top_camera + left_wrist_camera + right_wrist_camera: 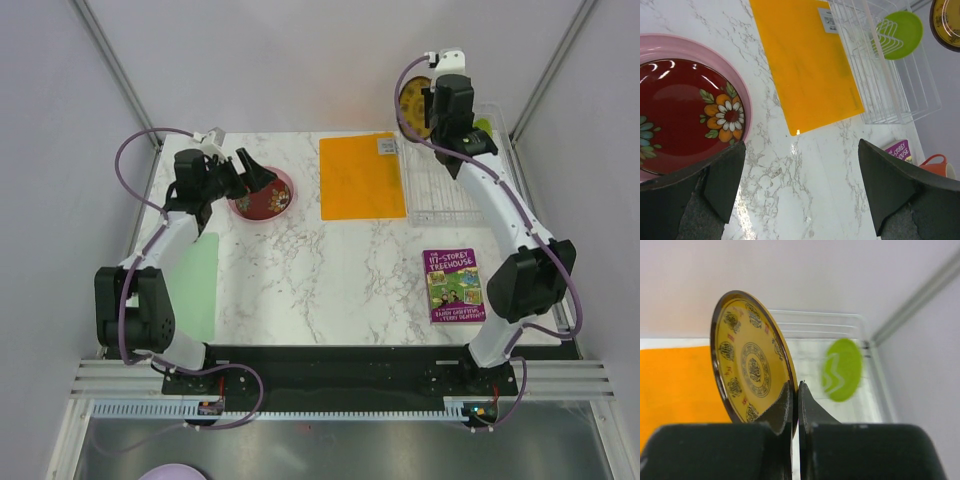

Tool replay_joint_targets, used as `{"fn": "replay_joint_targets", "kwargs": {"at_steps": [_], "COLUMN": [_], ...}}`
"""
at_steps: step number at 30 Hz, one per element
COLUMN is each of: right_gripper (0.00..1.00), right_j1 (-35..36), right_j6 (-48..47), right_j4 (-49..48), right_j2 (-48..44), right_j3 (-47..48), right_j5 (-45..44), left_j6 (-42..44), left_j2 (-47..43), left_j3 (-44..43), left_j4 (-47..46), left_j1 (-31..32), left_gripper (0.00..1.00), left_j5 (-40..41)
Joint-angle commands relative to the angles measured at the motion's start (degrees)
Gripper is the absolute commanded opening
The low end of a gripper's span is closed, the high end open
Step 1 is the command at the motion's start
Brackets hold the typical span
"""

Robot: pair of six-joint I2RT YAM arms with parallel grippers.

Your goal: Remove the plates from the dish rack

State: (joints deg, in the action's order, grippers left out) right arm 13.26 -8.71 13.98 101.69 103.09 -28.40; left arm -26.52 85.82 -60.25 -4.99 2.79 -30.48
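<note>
My right gripper (pixel 432 112) (pixel 796 390) is shut on the rim of the yellow patterned plate (pixel 412 103) (pixel 747 360) and holds it upright above the far end of the clear dish rack (pixel 445 185) (pixel 860 327). The lime green plate (pixel 483 125) (pixel 842 370) (pixel 897 35) stands in the rack's far right corner. The dark red flowered plate (pixel 265 198) (pixel 685 115) lies in the pink plate (pixel 236 208) (pixel 747 107) on the table at the left. My left gripper (pixel 255 172) (pixel 800 190) is open and empty well above them.
A flat orange mat (pixel 360 175) (pixel 810 65) lies between the stacked plates and the rack. A purple book (pixel 455 285) (pixel 900 150) lies in front of the rack, with an orange mug (pixel 937 162) beside it. A pale green mat (pixel 195 285) is at the left.
</note>
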Motion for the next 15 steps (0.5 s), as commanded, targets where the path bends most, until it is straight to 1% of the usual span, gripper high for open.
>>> {"fn": "replay_joint_targets", "kwargs": {"at_steps": [1, 3, 4, 6, 7, 15], "right_gripper": [0.0, 0.0, 0.0, 0.0, 0.0, 0.0], "right_j1": [2.4, 2.6, 3.3, 4.1, 5.0, 9.4], "right_j6": [14.8, 20.7, 22.5, 25.3, 27.6, 34.3], "right_j4": [1.7, 0.7, -0.1, -2.5, -3.2, -9.4], "right_j2": [-4.1, -4.5, -4.8, -5.2, -5.4, -5.3], "right_j3": [-3.9, -6.2, -8.2, -10.1, -11.7, -16.9], "right_j5": [17.6, 22.2, 26.1, 28.2, 31.0, 36.7], "left_j6": [-4.1, -5.5, -6.0, -7.0, -7.4, -12.1], "left_j2": [2.3, 3.0, 3.2, 3.7, 3.8, 6.0], "left_j3": [0.6, 1.4, 1.6, 2.2, 2.4, 4.9], "left_j4": [-7.4, -9.0, -10.4, -11.7, -12.5, -22.3], "left_j1": [0.5, 0.5, 0.6, 0.7, 0.9, 3.2], "left_gripper": [1.0, 1.0, 1.0, 1.0, 1.0, 1.0], "left_j5": [-5.0, -5.7, -6.2, -6.7, -7.0, -7.5]}}
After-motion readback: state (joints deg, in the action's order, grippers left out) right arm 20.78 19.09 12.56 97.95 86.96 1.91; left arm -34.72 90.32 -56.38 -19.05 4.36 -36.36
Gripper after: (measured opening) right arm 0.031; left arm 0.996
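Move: The yellow plate, held in the right gripper, stands roughly 45 cm to the right of the open left hand, some 12 cm farther out and 15 cm higher. From the right hand, the left gripper lies about 50 cm left, 10 cm back and 14 cm lower. The orange folder lies 17 cm left, 5 cm ahead and 35 cm below the right hand; the dish rack's middle is 12 cm right, 9 cm ahead and 27 cm below. Still pinching the yellow plate by its rim, the right hand swings it quickly left towards the left gripper, about 17 cm, sinking nearly 10 cm and drawing back some 5. Its left side rolls up about 30 degrees while it turns counter-clockwise and tips down. The left hand, fingers wide open, edges 3 cm right towards the plate. ##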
